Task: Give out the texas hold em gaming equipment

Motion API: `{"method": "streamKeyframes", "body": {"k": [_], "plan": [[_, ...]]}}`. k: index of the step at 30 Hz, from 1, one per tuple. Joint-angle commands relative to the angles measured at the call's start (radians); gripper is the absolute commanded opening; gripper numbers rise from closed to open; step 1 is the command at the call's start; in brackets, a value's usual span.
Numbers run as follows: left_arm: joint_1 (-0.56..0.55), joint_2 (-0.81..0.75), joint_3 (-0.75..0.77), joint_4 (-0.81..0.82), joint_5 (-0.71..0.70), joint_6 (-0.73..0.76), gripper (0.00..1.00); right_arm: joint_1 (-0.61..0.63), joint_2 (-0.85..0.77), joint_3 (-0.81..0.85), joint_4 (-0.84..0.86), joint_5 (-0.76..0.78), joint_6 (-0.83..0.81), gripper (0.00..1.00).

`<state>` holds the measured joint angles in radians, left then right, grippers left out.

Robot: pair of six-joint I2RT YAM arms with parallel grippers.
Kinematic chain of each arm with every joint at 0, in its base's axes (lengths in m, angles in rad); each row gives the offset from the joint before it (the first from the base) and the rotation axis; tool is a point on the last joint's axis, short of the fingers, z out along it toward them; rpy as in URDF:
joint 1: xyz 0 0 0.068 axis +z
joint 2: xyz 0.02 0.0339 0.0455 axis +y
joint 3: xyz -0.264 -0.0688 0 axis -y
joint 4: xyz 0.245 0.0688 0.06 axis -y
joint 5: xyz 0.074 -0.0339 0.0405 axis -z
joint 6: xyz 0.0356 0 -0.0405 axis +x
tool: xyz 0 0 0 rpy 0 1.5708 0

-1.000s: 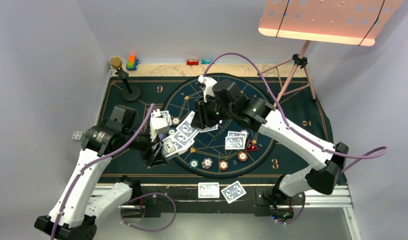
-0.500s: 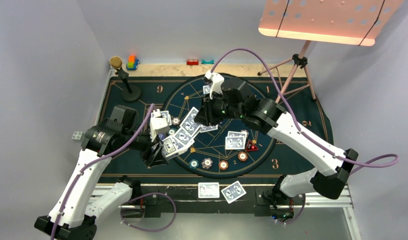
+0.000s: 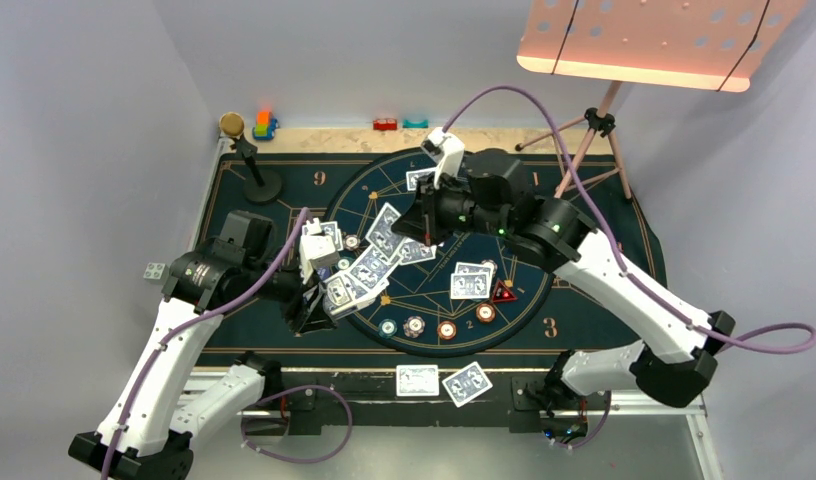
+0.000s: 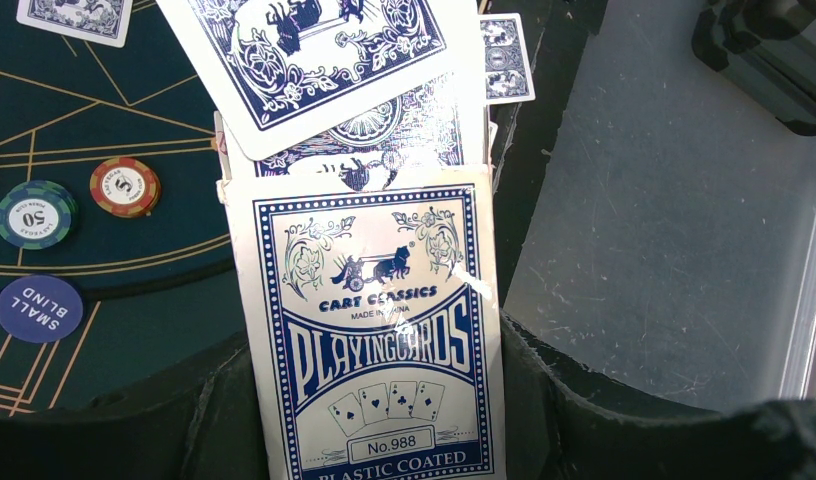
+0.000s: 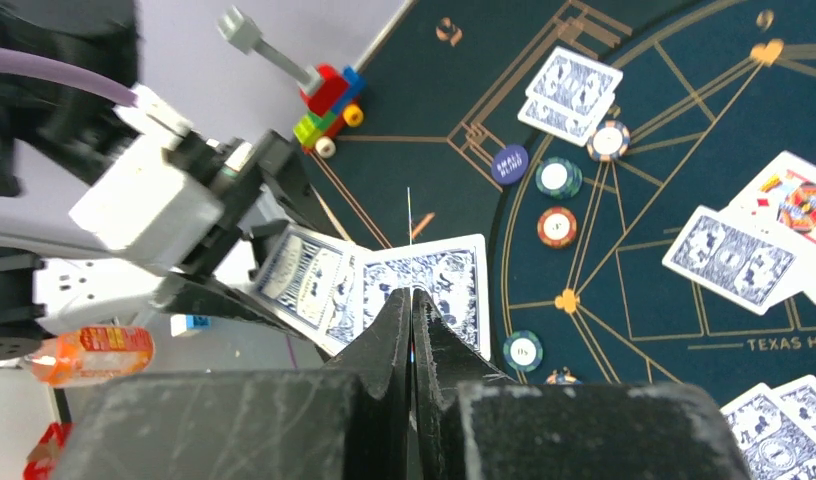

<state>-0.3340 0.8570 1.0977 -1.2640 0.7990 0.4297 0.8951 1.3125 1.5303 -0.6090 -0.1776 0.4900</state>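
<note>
My left gripper point(image 3: 322, 298) point(image 4: 374, 425) is shut on a blue-and-white playing card box point(image 4: 369, 340), with fanned cards point(image 4: 314, 50) sticking out of its top. Just right of the fan, my right gripper point(image 3: 424, 228) point(image 5: 412, 295) is shut on one playing card point(image 3: 384, 228), seen edge-on in the right wrist view as a thin line point(image 5: 409, 215). Card pairs lie on the mat point(image 3: 471, 281) point(image 3: 421, 179) point(image 3: 329, 235) and at the near edge point(image 3: 439, 382). Poker chips point(image 3: 415, 325) and a red triangular marker point(image 3: 502, 292) sit at the front of the circle.
A black stand with a cork top point(image 3: 246, 155) and toy blocks point(image 3: 264, 125) are at the far left corner. A tripod point(image 3: 584, 150) under a pink perforated board stands at the far right. More chips point(image 5: 555, 178) lie left of the circle.
My right gripper has closed and pulled back to the right and away from the fan, drawing one card with it. The left arm and box have not moved.
</note>
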Motion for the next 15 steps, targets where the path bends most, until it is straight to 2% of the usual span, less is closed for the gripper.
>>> {"method": "streamKeyframes", "body": {"k": [1, 5, 11, 15], "plan": [[0.004, -0.010, 0.028, 0.012, 0.045, 0.002, 0.00, -0.023, -0.065, 0.095, 0.037, 0.027, -0.005, 0.00], [0.004, -0.013, 0.031, 0.009, 0.045, 0.003, 0.00, -0.046, -0.058, 0.115, -0.007, 0.085, -0.039, 0.00], [0.005, -0.016, 0.033, 0.008, 0.044, 0.003, 0.00, -0.048, -0.009, 0.147, -0.075, 0.257, -0.143, 0.00], [0.005, -0.016, 0.039, 0.005, 0.046, 0.002, 0.00, -0.048, 0.032, 0.127, -0.085, 0.287, -0.167, 0.00]]}}
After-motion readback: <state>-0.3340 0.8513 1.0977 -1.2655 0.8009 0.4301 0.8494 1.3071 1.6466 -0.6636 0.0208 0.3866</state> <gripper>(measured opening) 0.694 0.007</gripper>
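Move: The right hand already pinches one card. The face-up cards at the table's middle lie roughly 21 cm ahead of it, 6 cm right and 34 cm below; the face-down card beside them is about 17 cm ahead and 5 cm right. The deck is some 3 cm back, 8 cm left and 12 cm below. From the left hand, the face-up cards are around 32 cm ahead, 20 cm right and 22 cm below. Upward first, about 6 cm and quickly, then over into a forward and rightward sweep of about 4 cm each way, sinking some 2 cm at the end, the right hand carries its pinched card away from the deck and across towards the face-up cards. Its wrist swings some 10 degrees clockwise and the fingers tip up a little, staying shut; the left hand stays put, still gripping the card box. ##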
